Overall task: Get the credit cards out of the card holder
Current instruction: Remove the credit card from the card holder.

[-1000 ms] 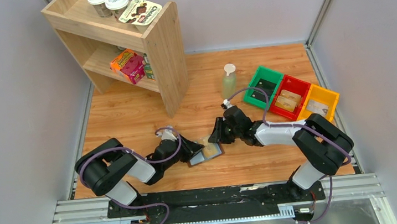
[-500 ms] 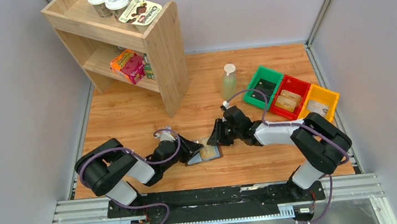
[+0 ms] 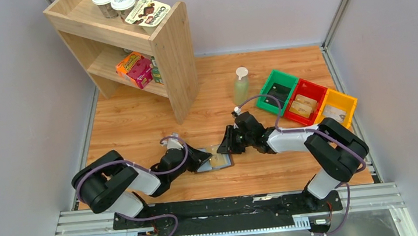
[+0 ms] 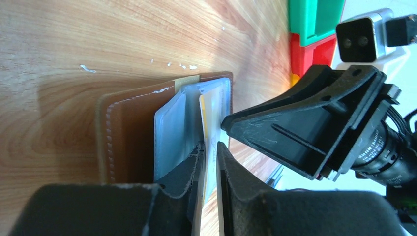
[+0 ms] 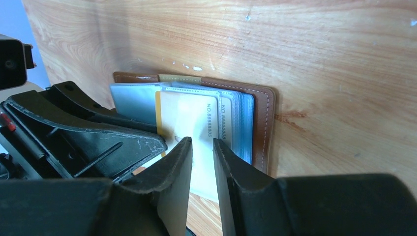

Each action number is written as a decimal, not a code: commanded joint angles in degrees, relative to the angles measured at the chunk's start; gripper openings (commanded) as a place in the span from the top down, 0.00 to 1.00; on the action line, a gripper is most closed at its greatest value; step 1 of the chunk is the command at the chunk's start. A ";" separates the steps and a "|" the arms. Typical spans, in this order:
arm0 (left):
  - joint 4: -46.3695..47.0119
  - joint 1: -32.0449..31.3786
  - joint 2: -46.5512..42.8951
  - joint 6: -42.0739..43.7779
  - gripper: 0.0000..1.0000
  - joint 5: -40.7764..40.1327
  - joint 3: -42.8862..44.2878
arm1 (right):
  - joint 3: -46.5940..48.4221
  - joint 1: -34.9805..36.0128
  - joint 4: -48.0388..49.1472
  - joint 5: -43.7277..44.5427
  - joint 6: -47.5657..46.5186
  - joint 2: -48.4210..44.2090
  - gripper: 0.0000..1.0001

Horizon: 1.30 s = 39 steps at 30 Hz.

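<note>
The brown card holder point(image 3: 223, 163) lies open on the table between both arms, its grey-blue pockets point(image 4: 169, 128) facing up. A pale credit card point(image 4: 210, 110) with a yellow edge sticks out of a pocket. My left gripper point(image 4: 210, 157) is shut on this card's near end. My right gripper point(image 5: 202, 145) hovers over the same card point(image 5: 189, 118) from the far side, jaws a narrow gap apart with nothing between them. Its fingers point(image 4: 295, 128) reach the holder's right edge. More card edges point(image 5: 227, 115) show in the pockets of the card holder point(image 5: 265, 115).
Green point(image 3: 276, 90), red point(image 3: 306, 102) and yellow point(image 3: 337, 107) bins stand at the back right, with things inside them. A pale bottle point(image 3: 241, 86) stands beside the green bin. A wooden shelf unit point(image 3: 174, 57) with boxes and cups fills the back left.
The left jaws widened a little, then narrowed onto the pale card. The card holder and both grippers have shifted slightly to the left.
</note>
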 commanded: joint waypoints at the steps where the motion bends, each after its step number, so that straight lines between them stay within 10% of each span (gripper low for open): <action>1: 1.99 -0.51 -5.15 1.56 0.82 -1.15 -0.56 | -2.60 0.70 -9.09 1.10 -1.06 3.90 0.69; 19: -2.92 -0.51 -15.78 2.17 0.88 -3.17 -4.87 | -1.72 0.61 -9.88 1.45 -1.06 6.45 0.69; 39: -49.42 -0.51 -53.30 5.87 1.00 -10.38 -5.74 | -1.99 0.70 -7.77 1.88 -1.85 -1.01 0.67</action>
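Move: The left fingers already straddle the left edge of the yellow-edged credit card; its middle lies about 3 cm to their right, 2 cm back and 1 cm below. The open card holder's middle is some 2 cm to the right, 2 cm back and 2 cm below. From the right fingertips, the card's middle is about 1 cm left, 2 cm back and 1 cm below, the holder's about 2 cm left, 3 cm back and 2 cm below. The left fingers pinch the card's edge and draw it left about 6 cm, rising 4, from its sleeve. ##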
